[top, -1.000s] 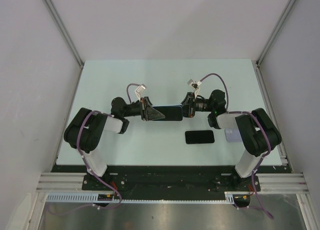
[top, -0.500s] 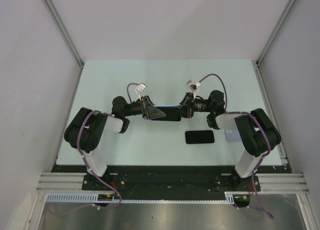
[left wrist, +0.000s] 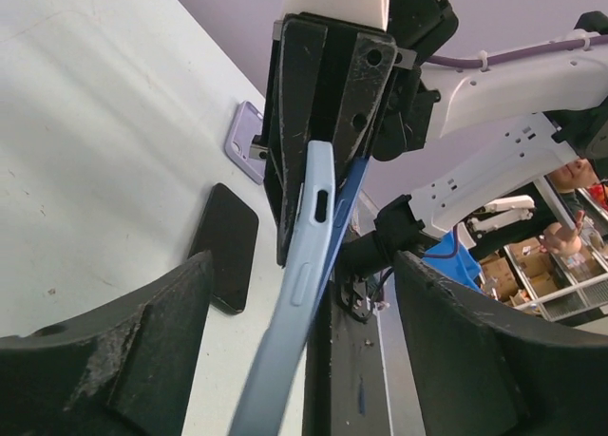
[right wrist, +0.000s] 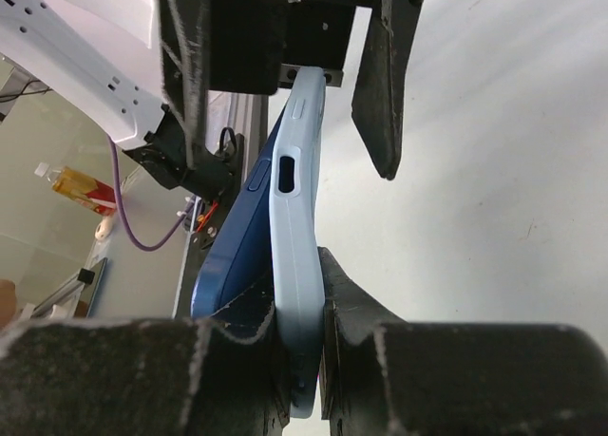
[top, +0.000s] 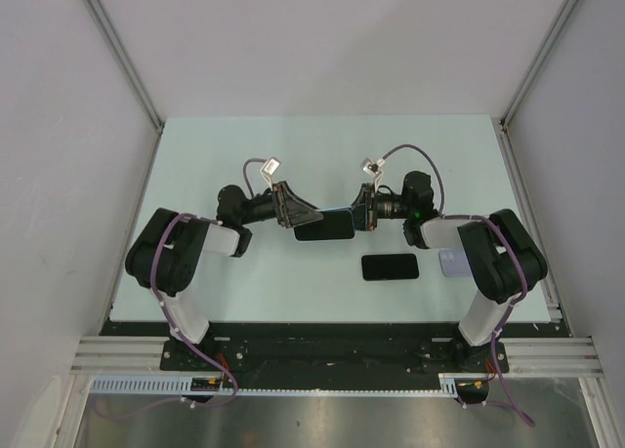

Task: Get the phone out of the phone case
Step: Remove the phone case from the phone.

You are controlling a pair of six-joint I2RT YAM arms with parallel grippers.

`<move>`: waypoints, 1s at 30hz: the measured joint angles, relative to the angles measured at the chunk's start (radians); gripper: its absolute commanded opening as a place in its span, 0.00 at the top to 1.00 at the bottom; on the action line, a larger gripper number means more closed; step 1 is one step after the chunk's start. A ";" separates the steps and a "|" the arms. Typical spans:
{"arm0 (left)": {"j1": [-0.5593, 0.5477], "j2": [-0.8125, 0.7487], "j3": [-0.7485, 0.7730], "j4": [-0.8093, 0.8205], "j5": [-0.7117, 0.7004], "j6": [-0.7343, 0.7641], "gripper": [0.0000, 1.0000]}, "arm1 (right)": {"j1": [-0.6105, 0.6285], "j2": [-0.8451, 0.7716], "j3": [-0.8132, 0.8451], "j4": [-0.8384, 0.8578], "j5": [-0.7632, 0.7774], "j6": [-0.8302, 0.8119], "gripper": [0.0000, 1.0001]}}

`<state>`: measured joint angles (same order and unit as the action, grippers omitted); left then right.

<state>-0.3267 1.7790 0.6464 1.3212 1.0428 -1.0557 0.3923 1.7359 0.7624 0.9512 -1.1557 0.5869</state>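
A light blue phone case (right wrist: 296, 265) is held on edge between the two arms, above the table. My right gripper (right wrist: 299, 286) is shut on one end of it. The dark blue phone (right wrist: 233, 255) leans out of the case on one side, and one right finger sits between phone and case. In the top view the pair looks like a dark slab (top: 327, 225) between my right gripper (top: 358, 217) and my left gripper (top: 309, 217). My left gripper (left wrist: 304, 355) is open, its fingers standing wide on either side of the case (left wrist: 299, 293) without touching it.
A black phone (top: 390, 266) lies flat on the pale green table (top: 225, 155) in front of the right arm. A lavender case (top: 451, 263) lies beside it, partly under the right arm. White walls enclose the table on three sides.
My left gripper has opened and let go of the end of the case. The left wrist has shifted slightly toward the far side. The right gripper has kept its grip.
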 measured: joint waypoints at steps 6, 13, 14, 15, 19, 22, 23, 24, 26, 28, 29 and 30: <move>0.003 -0.018 0.000 -0.001 -0.002 0.034 0.00 | 0.000 0.011 0.023 -0.104 0.006 -0.034 1.00; 0.011 -0.041 0.000 -0.001 -0.001 0.067 0.00 | 0.003 0.018 0.050 -0.206 0.027 -0.080 1.00; 0.014 -0.041 0.000 -0.001 -0.001 0.070 0.00 | 0.004 0.018 0.053 -0.215 0.031 -0.085 1.00; 0.016 -0.041 0.000 -0.001 -0.001 0.072 0.00 | 0.004 0.018 0.055 -0.227 0.035 -0.091 1.00; 0.020 -0.044 0.000 -0.003 -0.002 0.106 0.00 | 0.005 0.018 0.066 -0.271 0.051 -0.117 1.00; 0.021 -0.076 0.000 -0.011 -0.012 0.172 0.00 | 0.005 0.020 0.071 -0.301 0.072 -0.131 1.00; 0.021 -0.098 0.000 -0.014 -0.020 0.202 0.00 | 0.005 0.020 0.071 -0.309 0.077 -0.136 1.00; 0.021 -0.126 0.000 -0.022 -0.028 0.235 0.00 | 0.005 0.021 0.071 -0.318 0.083 -0.140 1.00; 0.021 -0.183 0.000 -0.047 -0.050 0.299 0.00 | 0.005 0.021 0.071 -0.334 0.093 -0.150 1.00; 0.021 -0.244 0.000 -0.090 -0.079 0.372 0.00 | 0.005 0.021 0.073 -0.352 0.103 -0.159 1.00; 0.021 -0.266 0.000 -0.112 -0.096 0.404 0.00 | 0.005 0.021 0.076 -0.361 0.105 -0.164 1.00; 0.021 -0.291 0.000 -0.142 -0.117 0.442 0.00 | 0.005 0.021 0.078 -0.369 0.109 -0.170 1.00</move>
<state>-0.3054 1.4876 0.6460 1.1797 0.9253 -0.6136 0.3973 1.7565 0.8402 0.5827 -1.0462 0.4171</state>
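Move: The cased phone, held by the right hand at its right end, has its middle about 4 cm right of the left hand, 2 cm back and 1 cm lower, so the left fingers straddle its free end. From the right hand that middle is 6 cm left, 2 cm back and 1 cm lower. On the table some 17 cm below, a black phone lies about 11 cm right of the right hand and 5 cm back; the empty case is 20 cm farther right of the black phone. Upward, slowly at first and then fast, the left hand clears the phone's free end by about 7 cm, drifting slightly left; its fingers spread fully and it rolls some 30 degrees, its forward side rising. Meanwhile the right hand keeps its grip on the case and sinks about 4 cm, easing 2 cm forward with its fingertips dipping. ##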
